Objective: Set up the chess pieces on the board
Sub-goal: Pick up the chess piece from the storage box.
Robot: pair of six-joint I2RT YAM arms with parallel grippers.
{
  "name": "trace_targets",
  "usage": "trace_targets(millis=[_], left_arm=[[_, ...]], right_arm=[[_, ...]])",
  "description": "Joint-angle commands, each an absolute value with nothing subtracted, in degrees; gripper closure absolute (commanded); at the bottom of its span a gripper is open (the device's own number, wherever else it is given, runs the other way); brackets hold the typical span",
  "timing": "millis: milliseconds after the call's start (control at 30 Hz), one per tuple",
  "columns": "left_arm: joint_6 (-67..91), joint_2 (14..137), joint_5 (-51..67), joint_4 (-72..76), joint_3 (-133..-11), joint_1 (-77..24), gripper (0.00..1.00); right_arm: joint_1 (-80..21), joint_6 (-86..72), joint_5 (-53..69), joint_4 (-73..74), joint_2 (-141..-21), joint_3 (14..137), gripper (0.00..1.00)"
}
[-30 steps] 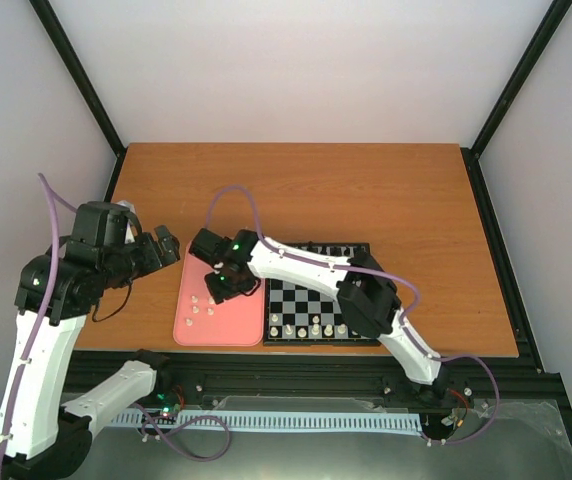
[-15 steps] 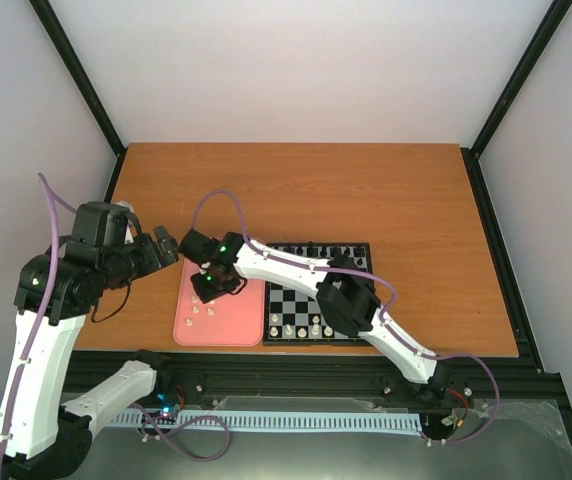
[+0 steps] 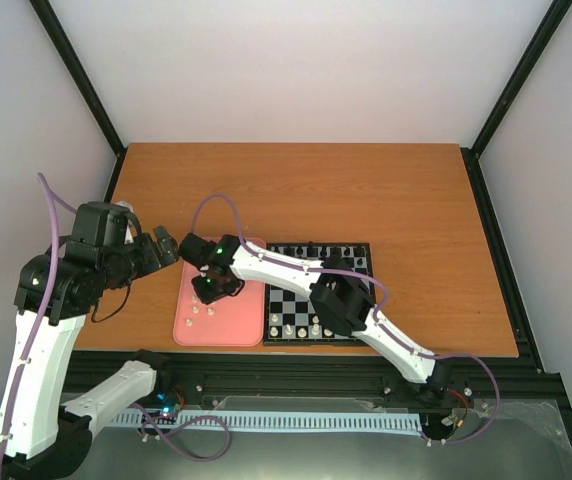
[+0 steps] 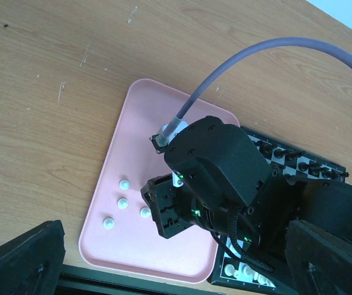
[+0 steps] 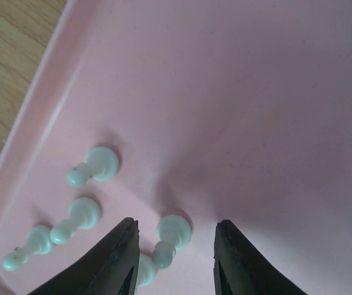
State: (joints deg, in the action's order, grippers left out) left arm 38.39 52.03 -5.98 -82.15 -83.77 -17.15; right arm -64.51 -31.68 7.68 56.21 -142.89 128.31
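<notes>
The board lies right of a pink tray. Black chess pieces line its far edge and white ones its near rows. Several white pawns stand loose on the tray's left half. My right gripper hangs low over the tray. In the right wrist view that gripper stands open, with one upright white pawn between its fingertips and clear of both. Another pawn stands further left. My left gripper hovers open and empty above the table, left of the tray.
The tray's raised rim runs close on the left of the right gripper, with bare wood table beyond it. The right arm stretches across the board's far left corner. The table's near edge lies just below tray and board.
The right gripper has moved left from the tray's right side to over the loose pawns, and its jaws have narrowed. The left gripper held still.
</notes>
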Motion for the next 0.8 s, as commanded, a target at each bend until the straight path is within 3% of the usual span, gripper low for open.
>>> trace_targets(millis=[0, 233, 567, 767], left_arm=[[37.53, 52.07, -6.46, -82.20, -84.25, -17.14, 0.00], [37.69, 52.03, -6.09, -81.58, -83.48, -17.14, 0.00], [37.71, 51.68, -6.22, -81.30, -83.07, -17.14, 0.00], [37.71, 51.72, -6.19, -81.29, -83.37, -17.14, 0.00]], right_arm=[[-64.18, -31.30, 6.26, 58.32, -143.72, 130.13, 0.67], [-64.18, -30.98, 7.32, 58.32, -143.92, 129.99, 0.74], [-64.16, -30.83, 7.46, 58.46, -143.19, 129.66, 0.94], [-64.08, -30.74, 5.71, 58.93, -139.72, 128.51, 0.96]])
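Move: The chess piece to be picked stands between the right hand's open fingertips, level with them both ways, its middle about 1 cm below. A second piece stands roughly 3 cm behind it. To the right hand's left are two more: one about 4 cm left and level, another about 4 cm left and 2 cm back. From the idle left hand, the piece to be picked is around 4 cm ahead, 6 cm right and 28 cm below. The chess piece in the storage box is pinched by its head and upper stem as the right hand's fingers, about a third open, close from both sides until nearly shut, bringing both pads into contact. The hand stays low over it, pointing steeply down, shifting only some 0.5 cm right early on, with no lift yet. ##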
